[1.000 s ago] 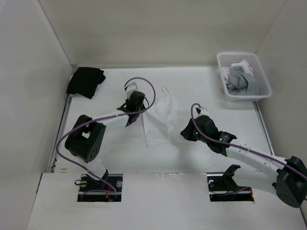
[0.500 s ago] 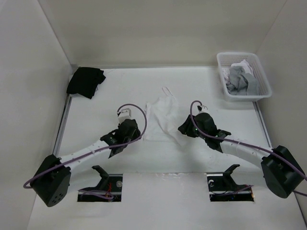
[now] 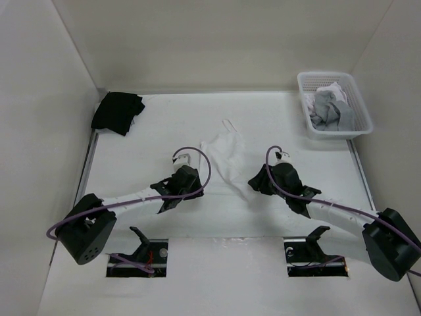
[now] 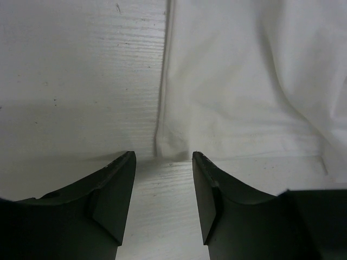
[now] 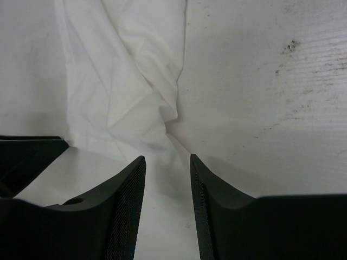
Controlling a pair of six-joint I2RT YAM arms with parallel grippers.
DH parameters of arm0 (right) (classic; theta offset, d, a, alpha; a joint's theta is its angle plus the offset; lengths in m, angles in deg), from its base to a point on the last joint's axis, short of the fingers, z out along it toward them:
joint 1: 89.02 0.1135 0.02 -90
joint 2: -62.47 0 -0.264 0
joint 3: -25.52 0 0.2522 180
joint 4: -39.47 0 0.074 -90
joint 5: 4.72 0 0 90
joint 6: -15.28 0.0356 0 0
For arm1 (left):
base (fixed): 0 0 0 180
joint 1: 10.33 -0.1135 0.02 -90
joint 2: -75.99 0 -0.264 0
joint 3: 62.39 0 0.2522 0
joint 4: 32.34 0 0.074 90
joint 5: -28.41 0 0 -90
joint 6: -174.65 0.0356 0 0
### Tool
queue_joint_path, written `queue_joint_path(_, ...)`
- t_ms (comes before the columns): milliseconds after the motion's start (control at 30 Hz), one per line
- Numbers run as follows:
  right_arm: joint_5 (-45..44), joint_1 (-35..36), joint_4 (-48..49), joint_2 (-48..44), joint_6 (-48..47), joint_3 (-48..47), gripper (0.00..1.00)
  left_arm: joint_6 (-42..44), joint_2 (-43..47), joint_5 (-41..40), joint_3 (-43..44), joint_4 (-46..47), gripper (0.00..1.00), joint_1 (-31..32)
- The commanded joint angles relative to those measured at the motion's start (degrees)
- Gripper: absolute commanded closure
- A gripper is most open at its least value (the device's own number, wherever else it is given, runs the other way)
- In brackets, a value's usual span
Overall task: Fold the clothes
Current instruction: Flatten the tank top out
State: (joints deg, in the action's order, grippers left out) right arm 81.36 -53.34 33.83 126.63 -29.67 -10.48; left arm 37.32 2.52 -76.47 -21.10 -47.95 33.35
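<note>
The clothes, a thin white strappy top, lie crumpled on the white table between my two arms, straps towards the back. My left gripper stands open just short of the top's near left corner; only bare table shows between its fingers. My right gripper is open at the near right corner. A creased tail of the top runs in between its fingertips, loose and not pinched.
A black garment lies in the back left corner. A white plastic basket with grey garments stands at the back right. Pale walls close in the table on the left, back and right.
Both grippers have opened and let go of the top, which lies on the table. The left arm has drawn back to its near left corner.
</note>
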Motion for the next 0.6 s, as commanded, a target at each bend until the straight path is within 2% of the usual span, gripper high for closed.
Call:
queue_joint_path(0,-0.73,-0.04,3.92,-0.44,0.38,0.79,0.57,-0.31,0.0,1.42,1.12,1.76,0.55,-0.66)
queue_joint_path(133,-0.73,-0.13,4.45,-0.26,0.56,1.15,0.57,-0.13,-2.73,1.95,2.0,1.76,0.57,-0.75)
queue_joint_path(267,-1.26,-0.31,4.36,-1.49,0.65,1.67,0.57,1.01,-4.57,2.3,2.88,2.9,0.65,-1.01)
queue_joint_path(367,-2.93,-0.66,3.05,-1.5,0.64,1.94,0.54,1.8,-3.62,3.01,3.41,3.6,0.88,-1.89)
queue_joint_path(433,-3.28,-0.48,1.38,-0.62,0.65,1.5,0.54,1.19,0.85,3.18,2.89,3.34,0.97,-3.29)
queue_joint_path(567,-3.02,0.65,-0.74,1.22,-0.06,0.27,0.54,0.14,14.2,2.92,-0.97,0.54,0.98,-7.06)
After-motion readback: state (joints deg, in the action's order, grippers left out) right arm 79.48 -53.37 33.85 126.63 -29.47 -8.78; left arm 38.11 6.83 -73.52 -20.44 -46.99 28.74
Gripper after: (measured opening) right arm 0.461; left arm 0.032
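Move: The tank top's left hem corner lies almost between the left hand's open fingertips, about 1 cm ahead, 1 cm to the right and 1 cm below. The tank top's middle is some 11 cm ahead and 8 cm right of that hand; its right hem corner is roughly 15 cm right and 3 cm back. From the right hand, that right hem corner is about 3 cm back, 1 cm left and 5 cm below. The left hand eases forward and right by barely a centimetre over the left hem corner and shuts its half-open fingers, pinching the cloth edge, then lifts about 3 cm with a slight swing back to its left and a little farther forward. Meanwhile the right hand keeps its fingers open above the right hem corner and sinks about 1 cm, drifting slightly to its right. ##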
